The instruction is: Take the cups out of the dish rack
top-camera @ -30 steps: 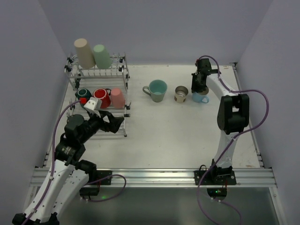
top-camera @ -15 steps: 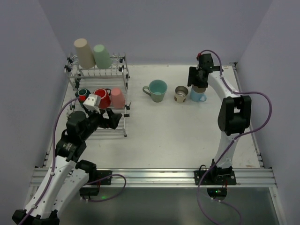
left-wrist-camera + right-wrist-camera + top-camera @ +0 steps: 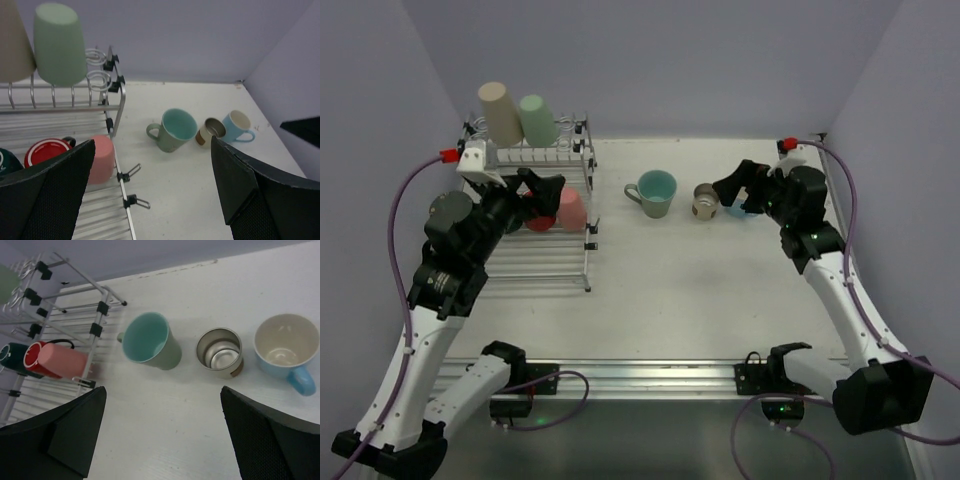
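The dish rack (image 3: 587, 262) stands at the back left. On its raised tier are a beige cup (image 3: 492, 112) and a mint green cup (image 3: 533, 118), both upside down. A pink cup (image 3: 571, 209), a red cup (image 3: 47, 151) and a dark green cup (image 3: 12, 356) lie on the lower tier. My left gripper (image 3: 542, 193) hovers open over that lower tier, empty. On the table stand a teal mug (image 3: 653, 192), a small grey-brown cup (image 3: 706, 200) and a light blue mug (image 3: 285, 347). My right gripper (image 3: 740, 195) hangs open high above the table, clear of the light blue mug, holding nothing.
Black clips stick out from the rack's right rail (image 3: 120, 175). Grey walls close in the back and both sides. Bare white table (image 3: 700, 290) lies in front of the three standing cups.
My right gripper has opened, let go of the light blue mug and drawn back. My left arm has risen and moved from the rack's front toward the cups on its lower tier.
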Tool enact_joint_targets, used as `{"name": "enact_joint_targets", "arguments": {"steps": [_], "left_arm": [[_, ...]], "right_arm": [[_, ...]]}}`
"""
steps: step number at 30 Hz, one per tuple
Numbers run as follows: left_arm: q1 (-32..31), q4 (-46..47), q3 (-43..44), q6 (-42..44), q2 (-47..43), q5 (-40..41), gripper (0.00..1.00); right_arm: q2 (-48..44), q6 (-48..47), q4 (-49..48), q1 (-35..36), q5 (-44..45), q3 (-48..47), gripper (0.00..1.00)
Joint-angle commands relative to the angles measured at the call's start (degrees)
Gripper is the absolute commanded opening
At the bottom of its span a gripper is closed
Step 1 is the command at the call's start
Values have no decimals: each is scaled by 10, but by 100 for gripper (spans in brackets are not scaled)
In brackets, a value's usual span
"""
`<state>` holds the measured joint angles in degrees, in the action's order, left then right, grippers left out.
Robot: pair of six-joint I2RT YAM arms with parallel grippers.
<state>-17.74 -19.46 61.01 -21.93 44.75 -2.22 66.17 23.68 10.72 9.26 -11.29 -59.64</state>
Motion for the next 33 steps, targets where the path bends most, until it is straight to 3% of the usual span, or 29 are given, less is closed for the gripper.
{"name": "enact_joint_targets", "arguments": {"steps": [1,9,12,19,22,28,33], "left_arm": [[2,25,65,-18,56,68,100],[2,58,179,-2,176,199,100],[3,20,203,6,200,217,100],[9,22,-15,-16,77,309,100],[43,28,-105,-34,49,312,100],[118,76,-158,-85,93,294,100],[119,120,-164,-66,140,358,100]], "right_arm": [[-42,41,-96,3,-55,93,99],[-98,57,-157,2,-93,166,99],[-93,57,-156,3,-107,166,99],[-108,55,-156,3,-106,179,98],[-109,57,-164,2,-116,180,98],[-108,51,-151,3,-134,174,97],[-117,45,-146,2,-131,174,97]]}}
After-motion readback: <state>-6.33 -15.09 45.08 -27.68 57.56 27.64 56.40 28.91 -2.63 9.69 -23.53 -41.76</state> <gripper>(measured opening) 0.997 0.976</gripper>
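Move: The dark green mug on the rack's lower shelf lies about 16 cm ahead of the left hand, 20 cm to its left and some 23 cm below. At the same depth and height, the red mug stands about 10 cm to the right of that mug, and the pink cup about 18 cm to the right of it. From the right hand, the dark green mug is roughly 57 cm to the left, 6 cm ahead and 15 cm lower. Touching nothing, the open left hand heads for the dark green mug: first forward about 9 cm and slightly up, then swinging left and sinking some 20 cm while drawing partly back, as the wrist turns counter-clockwise about 40 degrees and tips its fingers down. The right hand, also open, eases back about 5 cm, a little left and down. ##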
